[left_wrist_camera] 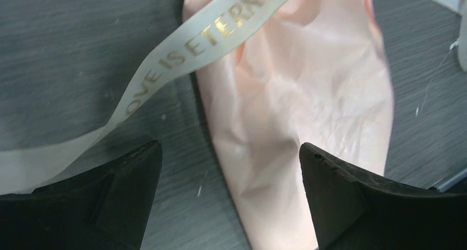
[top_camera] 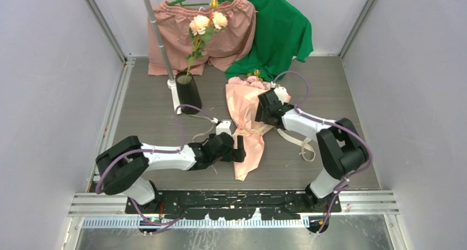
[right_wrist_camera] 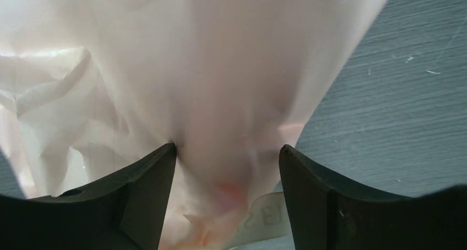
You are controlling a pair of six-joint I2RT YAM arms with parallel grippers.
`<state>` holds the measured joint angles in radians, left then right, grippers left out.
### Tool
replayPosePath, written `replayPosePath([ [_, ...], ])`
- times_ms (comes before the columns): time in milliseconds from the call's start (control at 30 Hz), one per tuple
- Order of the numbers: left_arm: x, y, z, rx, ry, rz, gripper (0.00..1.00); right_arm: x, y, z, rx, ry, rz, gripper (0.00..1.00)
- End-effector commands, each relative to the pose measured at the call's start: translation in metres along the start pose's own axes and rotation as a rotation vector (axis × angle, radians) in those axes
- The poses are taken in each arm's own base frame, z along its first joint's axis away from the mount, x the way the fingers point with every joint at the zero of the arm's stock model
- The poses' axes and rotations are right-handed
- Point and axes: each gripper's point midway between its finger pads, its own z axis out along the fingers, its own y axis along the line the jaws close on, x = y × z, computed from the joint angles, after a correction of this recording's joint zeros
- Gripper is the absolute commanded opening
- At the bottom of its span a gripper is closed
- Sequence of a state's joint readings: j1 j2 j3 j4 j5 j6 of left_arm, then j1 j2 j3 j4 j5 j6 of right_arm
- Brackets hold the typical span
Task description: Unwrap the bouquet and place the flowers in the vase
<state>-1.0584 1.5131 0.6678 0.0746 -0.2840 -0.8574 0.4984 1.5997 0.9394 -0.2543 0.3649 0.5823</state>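
The bouquet (top_camera: 245, 115) lies on the grey table with its salmon paper cone pointing toward me. The flowers (top_camera: 246, 81) show only as pink heads at its far end. A cream ribbon (left_wrist_camera: 182, 52) with gold lettering trails loose across the paper. My left gripper (top_camera: 242, 149) (left_wrist_camera: 229, 145) is open, one finger over the cone's narrow tail (left_wrist_camera: 286, 151) and the other left of it, without touching it. My right gripper (top_camera: 260, 111) (right_wrist_camera: 228, 146) is closed around the wrapped bundle (right_wrist_camera: 220, 85), and paper presses against both fingers. The black vase (top_camera: 189, 96) stands upright at the back left, apart from both grippers.
Pale peach roses (top_camera: 208, 22) stand in the vase. A grey pole (top_camera: 157, 32) on a white base rises just left of it. Pink shorts (top_camera: 231, 35) and a green shirt (top_camera: 281, 32) hang along the back wall. More loose ribbon (top_camera: 300, 142) lies beside the right arm.
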Motion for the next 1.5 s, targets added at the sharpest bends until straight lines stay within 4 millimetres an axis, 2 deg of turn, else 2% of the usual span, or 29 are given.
replayPosePath([
  [0,-0.004,-0.011,0.023,0.011,-0.024,-0.004,0.95,-0.014,0.019,0.019,-0.013,-0.036,0.03,0.73],
  [133,-0.002,-0.021,0.039,0.042,-0.013,-0.024,0.95,-0.007,0.021,0.042,0.021,-0.013,0.006,0.73],
  [367,-0.001,-0.034,0.061,0.077,0.007,-0.043,0.95,-0.024,0.017,0.07,0.04,-0.009,0.048,0.72],
  [567,-0.012,-0.024,0.079,0.064,0.009,-0.077,0.95,-0.049,0.016,0.08,0.039,-0.032,0.073,0.72],
  [700,-0.023,-0.013,0.079,0.047,-0.006,-0.093,0.95,-0.05,0.018,0.076,0.027,-0.031,0.063,0.72],
  [867,-0.013,-0.001,0.074,0.035,0.008,-0.097,0.95,-0.063,0.024,0.051,-0.037,-0.067,0.052,0.73],
  [1100,-0.012,-0.01,0.059,0.087,-0.006,-0.092,0.95,-0.107,0.039,-0.019,-0.102,-0.215,-0.005,0.73],
  [1200,-0.013,-0.017,0.054,0.124,-0.016,-0.081,0.94,-0.117,0.043,-0.046,-0.16,-0.245,-0.01,0.71],
  [1333,-0.013,-0.017,0.05,0.127,-0.02,-0.099,0.94,-0.102,0.049,-0.069,-0.232,-0.213,-0.068,0.69],
  [1467,-0.017,-0.016,0.041,0.135,-0.036,-0.114,0.93,-0.063,0.042,-0.078,-0.206,-0.13,-0.223,0.69],
])
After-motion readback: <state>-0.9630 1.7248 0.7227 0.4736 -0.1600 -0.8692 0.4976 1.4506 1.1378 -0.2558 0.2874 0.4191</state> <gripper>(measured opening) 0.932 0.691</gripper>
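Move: Spread under the right hand, the wrapped bouquet's wide paper has its middle about 3 cm ahead, 5 cm left and 3 cm below; the ribbon knot is some 6 cm back and 7 cm left, the pink flower heads 14 cm ahead and 5 cm left. From the left hand, the narrow paper tail's middle lies about 6 cm right, 2 cm back and 2 cm below, the knot 9 cm ahead and 6 cm right, and the vase roughly 19 cm ahead and 16 cm left. Working together with fingers kept open, the hands shove the bouquet: the right sinks nearly 4 cm to the wide paper and pushes it forward about 7 cm of travel, then rises clear by some 17 cm, easing back. The left pushes the tail right and forward, rolls some 15 degrees with its left side dipping, then eases back slightly. ##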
